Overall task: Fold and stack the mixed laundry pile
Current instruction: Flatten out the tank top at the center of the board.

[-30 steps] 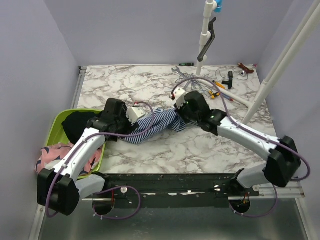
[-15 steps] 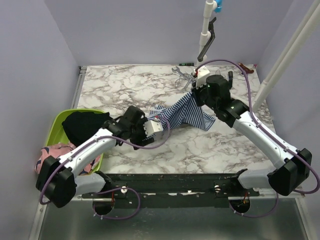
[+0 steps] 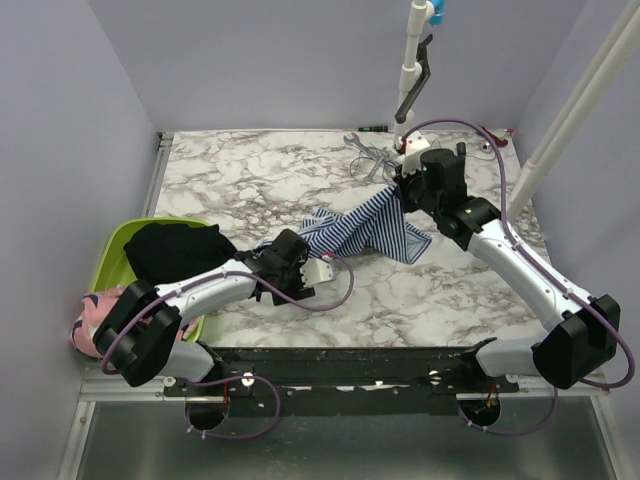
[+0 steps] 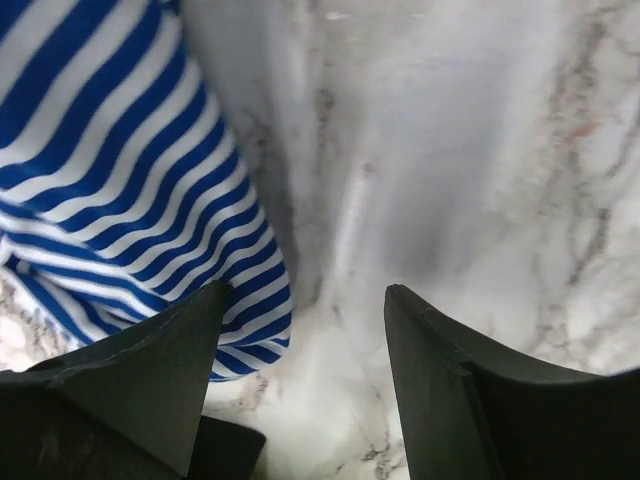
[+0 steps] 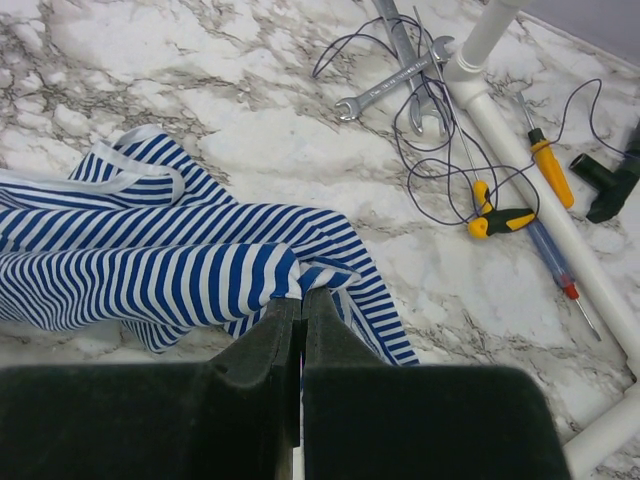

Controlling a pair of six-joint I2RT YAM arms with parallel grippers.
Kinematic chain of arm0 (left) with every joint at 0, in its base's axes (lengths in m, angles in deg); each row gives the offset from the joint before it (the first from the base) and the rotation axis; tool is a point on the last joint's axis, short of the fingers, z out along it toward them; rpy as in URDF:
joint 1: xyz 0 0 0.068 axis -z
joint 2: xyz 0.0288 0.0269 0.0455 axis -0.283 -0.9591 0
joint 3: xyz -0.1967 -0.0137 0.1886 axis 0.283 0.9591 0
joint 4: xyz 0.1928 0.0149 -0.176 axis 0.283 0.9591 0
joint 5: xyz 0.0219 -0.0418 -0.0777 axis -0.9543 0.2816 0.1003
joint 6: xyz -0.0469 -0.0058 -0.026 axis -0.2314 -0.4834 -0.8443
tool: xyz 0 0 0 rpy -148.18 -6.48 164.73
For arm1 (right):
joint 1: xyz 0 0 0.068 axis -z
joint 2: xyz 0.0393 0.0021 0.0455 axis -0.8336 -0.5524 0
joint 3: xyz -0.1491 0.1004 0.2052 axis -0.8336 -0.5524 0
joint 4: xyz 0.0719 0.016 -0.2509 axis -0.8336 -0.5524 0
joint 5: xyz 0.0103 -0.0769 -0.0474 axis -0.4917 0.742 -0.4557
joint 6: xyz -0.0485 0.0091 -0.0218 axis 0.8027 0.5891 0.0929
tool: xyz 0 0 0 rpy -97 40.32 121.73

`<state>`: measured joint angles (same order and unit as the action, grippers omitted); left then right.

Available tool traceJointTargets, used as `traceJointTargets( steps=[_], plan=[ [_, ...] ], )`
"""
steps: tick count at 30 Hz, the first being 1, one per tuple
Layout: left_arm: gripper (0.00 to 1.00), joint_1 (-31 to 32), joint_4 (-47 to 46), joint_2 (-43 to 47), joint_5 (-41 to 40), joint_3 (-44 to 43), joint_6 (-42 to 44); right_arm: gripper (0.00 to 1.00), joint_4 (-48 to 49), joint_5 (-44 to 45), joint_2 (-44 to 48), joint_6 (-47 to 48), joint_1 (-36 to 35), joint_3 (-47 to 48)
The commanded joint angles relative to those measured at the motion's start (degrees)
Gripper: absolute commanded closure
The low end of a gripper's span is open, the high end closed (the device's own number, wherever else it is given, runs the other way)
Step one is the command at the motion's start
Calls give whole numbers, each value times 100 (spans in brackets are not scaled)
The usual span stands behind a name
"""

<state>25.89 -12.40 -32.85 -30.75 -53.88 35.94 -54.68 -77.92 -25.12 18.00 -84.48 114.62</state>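
The navy-and-white striped garment (image 3: 366,229) lies stretched across the middle of the marble table. My right gripper (image 3: 398,197) is shut on its back right edge (image 5: 255,280), with the cloth bunched at the fingertips (image 5: 302,292). My left gripper (image 3: 302,268) hovers low at the garment's near left end, open, with the edge of the striped cloth (image 4: 110,170) reaching in between its fingers, beside the left finger. The black garment (image 3: 176,250) sits in the lime green basin. The pink garment (image 3: 98,308) hangs at the basin's near left corner.
The lime green basin (image 3: 112,250) stands at the table's left edge. Wrenches (image 5: 398,82), screwdrivers (image 5: 508,218), thin wires and a white pipe (image 5: 520,140) lie at the back right. A white pole with a black handle (image 3: 413,80) rises at the back.
My right gripper has pulled the striped garment toward the back right. The left arm has swung in toward the front middle and come down beside the garment's near end.
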Motion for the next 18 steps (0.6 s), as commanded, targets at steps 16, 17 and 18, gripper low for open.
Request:
traceJointTargets(
  steps=[16, 17, 18],
  plan=[
    [36, -2091, -672, -1203, -543, -2267, -634, 99, 85, -148, -68, -25, 332, -114],
    [36, -2124, -608, -1150, -471, -2334, -659, 99, 91, -136, -76, -23, 344, -124],
    [35, -2155, -535, -1092, -372, -2365, -663, 99, 91, -134, -82, -24, 357, -140]
  ],
)
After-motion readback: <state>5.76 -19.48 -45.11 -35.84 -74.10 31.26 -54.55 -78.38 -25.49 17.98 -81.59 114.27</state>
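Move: The left end of the tank top lies roughly 10 cm ahead of my left hand, 6 cm to its left and 2 cm below; the black garment in the bin is about 8 cm ahead and 26 cm left of that hand, near its height. My right hand, already pinching the other end, has that left end 27 cm to its left, 3 cm back and 22 cm down, and the wrenches 16 cm ahead, 3 cm left, equally low. I sweep my left hand forward about 17 cm, drifting 5 cm left and lifting some 7 cm, its open fingers carrying the tank top's near left edge outward as they come over the left end. The wrist turns some 25 degrees counter-clockwise and tips its fingers more forward. My right hand keeps its pinch up high, easing under 2 cm to the right. ##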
